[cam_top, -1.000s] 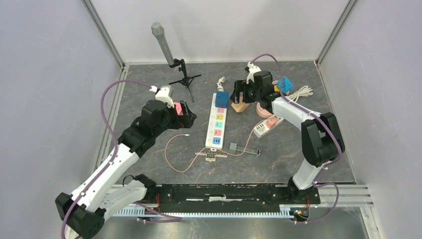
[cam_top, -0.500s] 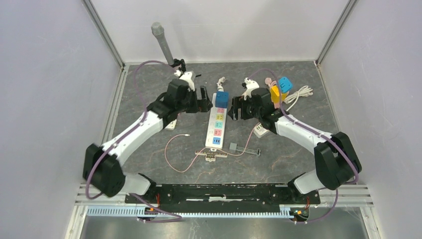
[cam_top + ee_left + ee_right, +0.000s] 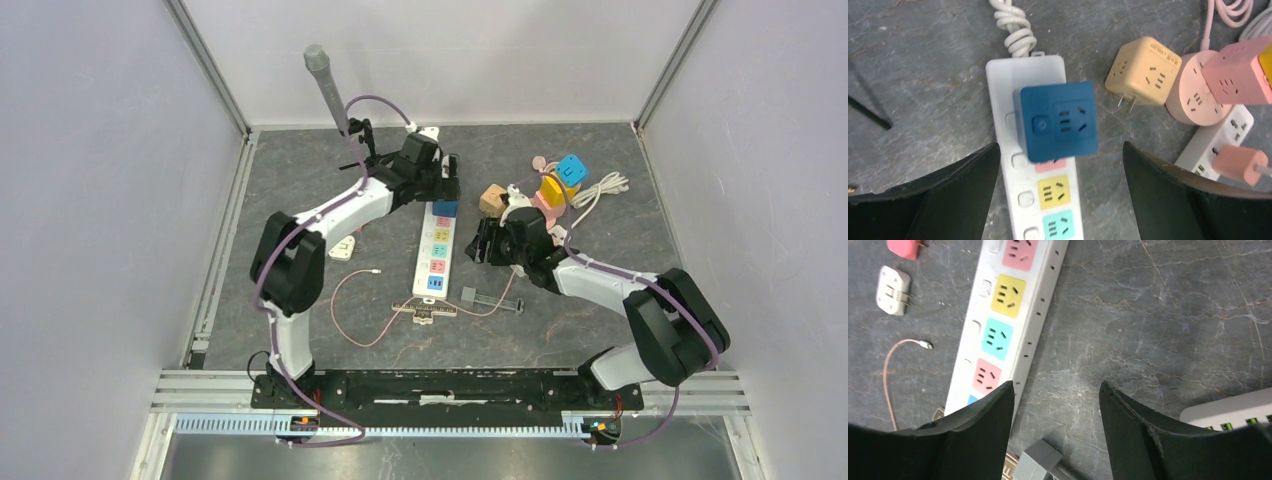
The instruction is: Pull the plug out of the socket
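The plug is a blue cube adapter (image 3: 1058, 120) seated in the far end of the white power strip (image 3: 998, 95), the socket. In the top view only the plug's edge (image 3: 446, 208) shows under my left gripper (image 3: 443, 190), which hovers above it. The left gripper (image 3: 1060, 147) is open wide, its fingers (image 3: 973, 175) standing clear of the plug's sides. To the right of the strip (image 3: 434, 262), my right gripper (image 3: 479, 240) hangs low. In the wrist view the right gripper (image 3: 1055, 386) is open over bare table beside the strip (image 3: 1035, 320), with nothing between its fingers.
A microphone on a stand (image 3: 325, 85) rises at the back left. A tan cube adapter (image 3: 1143, 70), pink adapters (image 3: 1195, 95) and a second strip (image 3: 1233, 125) lie right of the plug. A grey connector (image 3: 1035, 460), pink cable (image 3: 350, 300) and small white plug (image 3: 893, 290) lie nearer.
My left arm swung from the left side across to the strip's far end, above the blue plug. The right gripper came down from the back to beside the strip, its jaws narrowing somewhat.
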Controlling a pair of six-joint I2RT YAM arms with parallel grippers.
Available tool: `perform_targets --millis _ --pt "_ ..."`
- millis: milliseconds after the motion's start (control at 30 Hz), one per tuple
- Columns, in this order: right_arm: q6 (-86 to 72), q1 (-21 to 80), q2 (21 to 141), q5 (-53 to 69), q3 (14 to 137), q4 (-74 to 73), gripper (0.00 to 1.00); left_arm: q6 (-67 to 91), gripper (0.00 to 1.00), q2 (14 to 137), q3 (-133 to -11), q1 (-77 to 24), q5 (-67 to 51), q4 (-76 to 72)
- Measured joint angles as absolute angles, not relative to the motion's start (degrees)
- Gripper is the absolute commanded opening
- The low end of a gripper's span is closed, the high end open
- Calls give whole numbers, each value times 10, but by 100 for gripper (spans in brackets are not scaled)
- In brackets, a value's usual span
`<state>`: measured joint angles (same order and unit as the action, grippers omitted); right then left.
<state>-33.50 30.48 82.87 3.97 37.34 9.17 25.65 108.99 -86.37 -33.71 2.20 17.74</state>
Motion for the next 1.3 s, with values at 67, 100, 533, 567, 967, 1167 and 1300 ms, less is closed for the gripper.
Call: perform_targets --millis 67,100,533,567,967,1167,1300 --pt "-349 305 829 44 371 103 67 253 91 1125 -903 -347 45 191" --pt "-356 307 830 47 371 113 68 252 89 1136 -915 -352 51 196" --pt "-390 332 873 82 372 171 64 257 48 1210 -974 -372 107 263" --pt "-390 335 877 82 373 171 64 257 47 1211 -977 -373 108 267" --pt "-390 373 938 103 394 199 54 304 40 1197 -971 -372 150 314" --pt "-390 374 973 115 396 221 38 308 67 1195 -967 -372 150 316" --pt "-385 380 980 116 399 232 33 308 65 1195 -967 -372 150 317"
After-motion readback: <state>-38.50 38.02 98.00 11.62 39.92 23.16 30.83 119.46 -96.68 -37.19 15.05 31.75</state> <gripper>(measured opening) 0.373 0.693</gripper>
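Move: The blue plug sits about 6 cm below the left hand, 1 cm ahead and 1 cm right; a loose orange plug lies 2 cm ahead, 13 cm right and 9 cm below. From the right hand, the white socket's middle is some 10 cm left, 2 cm ahead and 5 cm below, with a grey hammer about 11 cm back, 3 cm right and 6 cm below. Left sinks 5 cm, grips the blue plug; right sweeps 8 cm left and down, closing around the socket's right edge. ##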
